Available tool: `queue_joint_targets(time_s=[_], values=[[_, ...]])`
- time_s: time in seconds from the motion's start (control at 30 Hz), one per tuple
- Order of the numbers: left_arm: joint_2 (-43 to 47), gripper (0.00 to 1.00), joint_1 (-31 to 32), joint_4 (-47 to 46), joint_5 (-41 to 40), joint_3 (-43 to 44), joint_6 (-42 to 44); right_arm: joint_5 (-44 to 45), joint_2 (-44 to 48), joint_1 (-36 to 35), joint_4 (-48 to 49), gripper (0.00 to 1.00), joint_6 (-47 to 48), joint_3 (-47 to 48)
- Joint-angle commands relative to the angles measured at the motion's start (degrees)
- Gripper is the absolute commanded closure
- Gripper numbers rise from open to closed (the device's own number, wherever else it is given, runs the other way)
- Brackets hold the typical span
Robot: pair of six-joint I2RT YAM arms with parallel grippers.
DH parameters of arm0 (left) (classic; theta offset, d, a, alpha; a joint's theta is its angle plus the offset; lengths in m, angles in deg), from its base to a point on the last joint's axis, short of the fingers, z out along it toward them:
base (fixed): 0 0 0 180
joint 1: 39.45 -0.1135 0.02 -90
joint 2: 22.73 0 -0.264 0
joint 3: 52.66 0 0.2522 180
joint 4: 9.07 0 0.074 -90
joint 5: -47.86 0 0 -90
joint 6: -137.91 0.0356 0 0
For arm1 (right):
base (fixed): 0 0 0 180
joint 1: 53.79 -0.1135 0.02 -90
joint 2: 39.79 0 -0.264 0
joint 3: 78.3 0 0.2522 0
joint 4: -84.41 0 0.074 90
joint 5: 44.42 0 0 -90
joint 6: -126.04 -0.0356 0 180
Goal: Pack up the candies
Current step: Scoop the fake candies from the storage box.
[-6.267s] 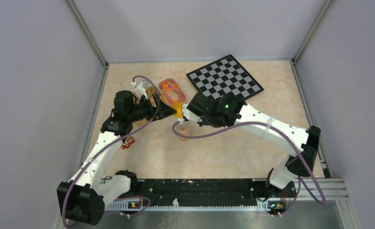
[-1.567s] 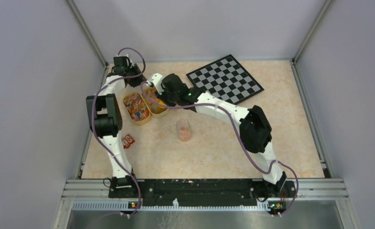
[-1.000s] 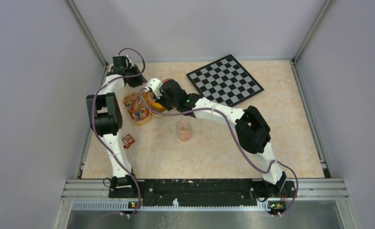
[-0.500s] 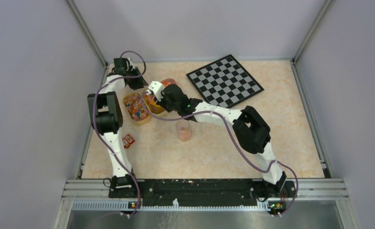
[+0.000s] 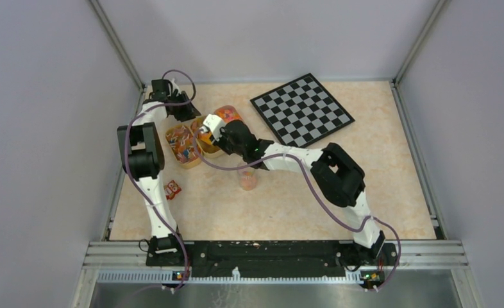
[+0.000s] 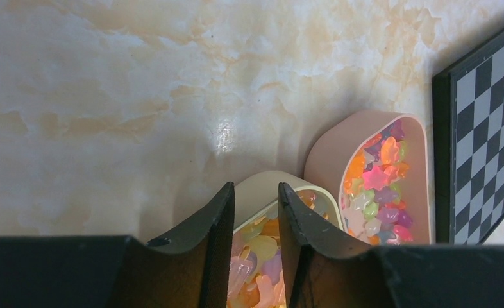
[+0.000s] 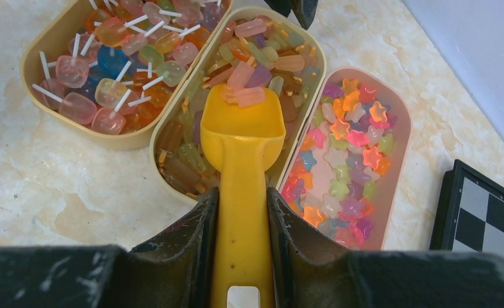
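Observation:
The candies lie in three trays side by side: lollipops in a tan tray (image 7: 28, 64), rod sweets (image 7: 262, 48) in a cream tray (image 7: 154, 140), and stars in a pink tray (image 7: 400, 147). My right gripper (image 7: 242, 196) is shut on the handle of a yellow scoop (image 7: 243, 128). The scoop's bowl holds a few pink sweets (image 7: 243, 95) and hangs over the cream tray. My left gripper (image 6: 254, 192) straddles that tray's far end wall (image 6: 262, 186), one finger outside and one inside, gripping it. A small clear jar (image 5: 247, 176) with some sweets stands nearer the arm bases.
A chessboard (image 5: 302, 107) lies at the back right, close beside the pink tray (image 5: 227, 114). A red packet (image 5: 170, 190) lies near the left edge. Grey walls close the table on the left, back and right.
My right gripper has brought the scoop over the cream tray, now carrying a few sweets. The left gripper has come to the tray's far end.

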Motion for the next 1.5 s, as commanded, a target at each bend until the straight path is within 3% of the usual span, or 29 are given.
queue_joint_targets(time_s=[0.0,0.63,0.83,1.27,1.47], values=[[-0.6,0.64,-0.6,-2.0,2.6,1.7,-0.4,-0.9,2.4,-0.5,4.5,1.00,-0.1,-3.6],[-2.1,0.66,-1.1,-3.1,7.9,1.7,-2.9,-3.6,5.0,1.8,19.0,1.00,-2.8,-14.0],[-1.8,0.57,-1.3,-1.9,10.3,2.4,-3.9,-5.0,6.6,2.0,24.1,1.00,-1.1,-17.8],[0.2,0.47,-1.4,0.2,10.9,3.1,-4.7,-9.6,8.8,3.7,32.8,1.00,-1.8,-23.5],[2.5,0.37,-1.6,2.2,9.5,2.7,-5.1,-11.8,10.3,4.4,37.4,1.00,-1.9,-26.7]])
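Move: The middle candy box, with the scoop's bowl over its candies, has its middle about 5 cm ahead, 5 cm left and 7 cm below the right hand. From this hand the star-candy box lies 9 cm ahead and 2 cm right, the lollipop box 2 cm ahead and 13 cm left, the clear storage jar 9 cm back and 7 cm right. From the left hand the middle box lies some 6 cm back, 4 cm right and 3 cm below. The scoop, still gripped by the right hand, is drawn about 4 cm right and finally slightly back towards the clear jar; the hand sinks about 1 cm as its wrist tips the bowl up some 12 degrees towards level. At the box's far end the left hand shifts slightly right, rolls about 10 degrees, left side down, then spreads its fingers. ##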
